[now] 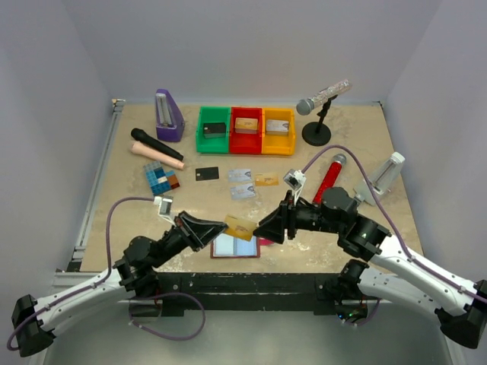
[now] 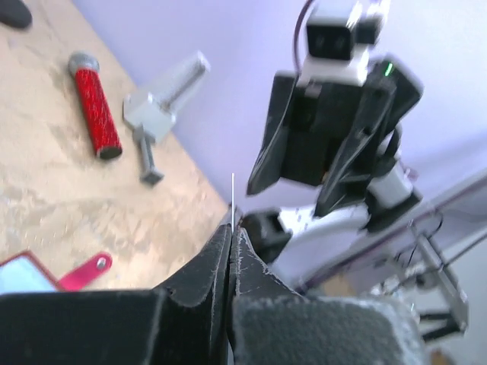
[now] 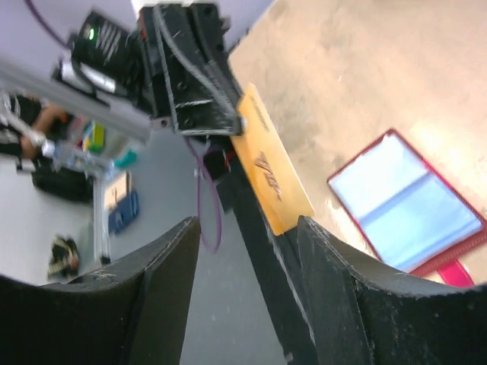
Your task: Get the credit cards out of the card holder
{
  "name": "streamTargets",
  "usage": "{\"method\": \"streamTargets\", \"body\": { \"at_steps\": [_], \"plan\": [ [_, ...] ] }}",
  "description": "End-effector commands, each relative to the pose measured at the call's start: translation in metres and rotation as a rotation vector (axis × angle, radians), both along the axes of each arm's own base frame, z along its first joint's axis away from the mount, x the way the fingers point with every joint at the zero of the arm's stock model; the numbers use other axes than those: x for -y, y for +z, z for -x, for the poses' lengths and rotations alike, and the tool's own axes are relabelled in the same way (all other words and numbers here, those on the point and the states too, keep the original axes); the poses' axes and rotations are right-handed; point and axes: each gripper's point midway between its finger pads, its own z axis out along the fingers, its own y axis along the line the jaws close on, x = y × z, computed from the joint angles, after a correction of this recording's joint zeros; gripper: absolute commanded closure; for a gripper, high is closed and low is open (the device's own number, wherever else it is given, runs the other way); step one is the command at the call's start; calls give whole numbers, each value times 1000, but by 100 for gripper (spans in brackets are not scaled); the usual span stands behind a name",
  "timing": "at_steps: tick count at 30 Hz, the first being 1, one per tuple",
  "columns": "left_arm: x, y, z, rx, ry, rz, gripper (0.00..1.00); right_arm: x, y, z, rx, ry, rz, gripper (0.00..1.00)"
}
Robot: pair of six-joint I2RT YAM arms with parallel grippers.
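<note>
My left gripper (image 1: 223,226) is shut on one end of a gold-orange credit card (image 1: 240,226), held in the air above the open dark-red card holder (image 1: 234,247). My right gripper (image 1: 259,228) is open at the card's other end, its jaws apart on either side. In the right wrist view the gold card (image 3: 270,171) sticks out of the left gripper (image 3: 224,122) toward my right gripper (image 3: 247,228), with the card holder (image 3: 407,201) lying open below. In the left wrist view the card (image 2: 233,198) is a thin edge above my shut left gripper (image 2: 232,228). Several cards (image 1: 239,175) lie on the table beyond.
Green (image 1: 214,130), red (image 1: 246,129) and yellow bins (image 1: 278,130) holding cards stand at the back. A purple metronome (image 1: 168,115), a black microphone (image 1: 152,142), a microphone on a stand (image 1: 318,114), a red microphone (image 1: 329,179) and a grey-white tool (image 1: 384,176) surround the work area.
</note>
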Motion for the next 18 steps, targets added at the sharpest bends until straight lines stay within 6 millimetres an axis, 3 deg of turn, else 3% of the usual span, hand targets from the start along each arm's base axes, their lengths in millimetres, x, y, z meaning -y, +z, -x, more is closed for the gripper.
{"method": "streamTargets", "body": {
  "at_steps": [1,6,13,18],
  "plan": [
    [-34,37,-24,11,189,272,100,-10,31,-26,-24,-147,-218,41],
    [-42,50,-25,57,221,330,100,-17,26,-31,-76,-161,-272,41],
    [-38,45,-25,38,206,324,100,-17,54,-26,-13,-127,-388,41],
    [-36,43,-25,33,198,317,100,-21,58,-27,-11,-110,-386,41]
  ]
}}
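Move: The gold card is already in the left hand's shut fingers, its middle about 4 cm right, 1 cm ahead of them and at their height. From the open, empty right hand it lies some 7 cm left, 1 cm ahead and 3 cm lower. The open card holder lies about 5 cm ahead and 4 cm right of the left hand, 22 cm below; the nearer white card, also on the table, is 23 cm ahead and 5 cm right. The gold card, still pinched by one end, is carried mostly upward by the left hand, about 7 cm, with lesser drifts left and forward, while those right-pointing fingers tip up some 20 degrees. The right hand, fingers kept open and clear of the card, eases forward and left, dips slightly, then rises to end a little higher, its left-pointing fingers also tipping up. ##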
